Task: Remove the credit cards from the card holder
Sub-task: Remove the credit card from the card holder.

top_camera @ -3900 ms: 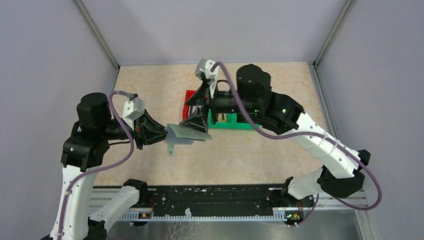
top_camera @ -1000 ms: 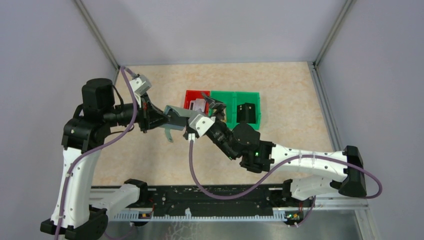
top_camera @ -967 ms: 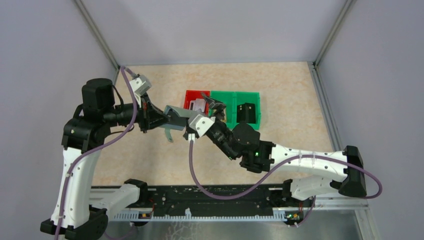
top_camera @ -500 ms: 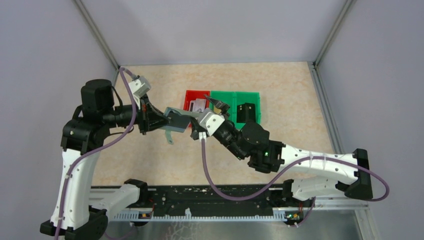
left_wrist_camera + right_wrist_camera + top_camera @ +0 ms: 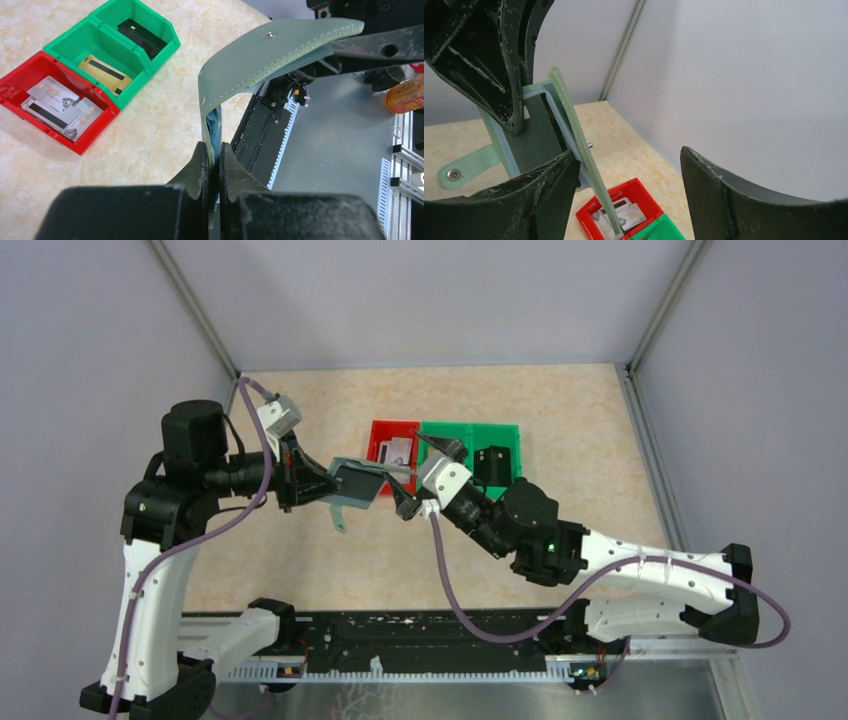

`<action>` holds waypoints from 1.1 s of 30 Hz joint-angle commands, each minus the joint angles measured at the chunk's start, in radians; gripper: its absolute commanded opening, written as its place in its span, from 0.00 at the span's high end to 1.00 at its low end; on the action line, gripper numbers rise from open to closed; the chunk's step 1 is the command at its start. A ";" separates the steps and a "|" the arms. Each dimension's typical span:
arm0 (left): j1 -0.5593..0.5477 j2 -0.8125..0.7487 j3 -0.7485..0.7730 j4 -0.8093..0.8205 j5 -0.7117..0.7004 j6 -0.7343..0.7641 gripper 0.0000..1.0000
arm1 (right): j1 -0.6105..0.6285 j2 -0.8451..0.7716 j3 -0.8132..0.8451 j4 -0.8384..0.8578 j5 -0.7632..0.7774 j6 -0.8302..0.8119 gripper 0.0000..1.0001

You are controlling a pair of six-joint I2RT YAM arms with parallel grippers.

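Observation:
The pale grey-green card holder hangs open above the table, left of the bins. My left gripper is shut on its lower edge, where thin blue layers show between the leaves. Its upper flap spreads toward my right gripper, which is open. That flap stands between the right fingers, close against the left finger. A dark inner panel shows behind it. Silvery credit cards lie in the red bin.
Two green bins adjoin the red one; one holds a gold striped card, the far one a dark card. The holder's tab with a snap dangles down. Grey walls enclose the back and sides.
My right arm has shifted to the right, its gripper now at the holder's right edge, jaws slightly narrower. The left arm has tilted the holder a little and otherwise kept its place.

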 commanded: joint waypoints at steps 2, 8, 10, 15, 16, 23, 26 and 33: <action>-0.001 -0.009 0.016 0.002 0.040 0.015 1.00 | -0.013 -0.049 0.049 -0.042 -0.086 0.064 0.29; -0.001 -0.014 0.026 -0.003 0.049 0.018 1.00 | -0.015 -0.045 0.005 -0.100 -0.071 0.044 0.29; -0.001 -0.012 0.033 -0.006 0.058 0.019 1.00 | -0.019 -0.041 -0.002 -0.107 -0.071 0.041 0.29; -0.001 -0.006 0.045 -0.014 0.078 0.022 1.00 | -0.028 -0.018 0.008 -0.096 -0.074 0.029 0.29; -0.001 -0.006 0.045 -0.014 0.080 0.023 1.00 | -0.028 -0.012 0.017 -0.089 -0.079 0.027 0.29; -0.001 -0.007 0.037 -0.020 0.071 0.040 1.00 | -0.028 0.069 0.137 -0.118 -0.164 0.017 0.40; -0.001 -0.007 0.035 -0.039 0.056 0.073 1.00 | -0.028 0.101 0.191 -0.168 -0.182 0.019 0.43; -0.001 -0.008 0.020 -0.063 0.042 0.125 1.00 | -0.028 0.101 0.243 -0.248 -0.204 0.033 0.65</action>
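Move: The card holder, with the black card in it, hangs open about 6 cm to the right hand's left, 4 cm back and some 3 cm lower. The red box stands roughly 16 cm farther out than the right hand, 2 cm to its left and some 40 below; the green boxes lie at that same depth and reach, about 12 cm to its right. For the left hand, already pinching the card holder's edge, its middle is about 3 cm to the right and 1 cm back, level in height. The card holder's open cover stays between the right hand's two fingers, one fingertip inside the fold, as that hand first sinks about 3 cm, then pushes some 4 cm left towards the holder while rising again. The fingers close by about a third and the hand turns some 10 degrees counter-clockwise, tips dipping slightly. The left hand keeps its pinch, easing about 1 cm back. ##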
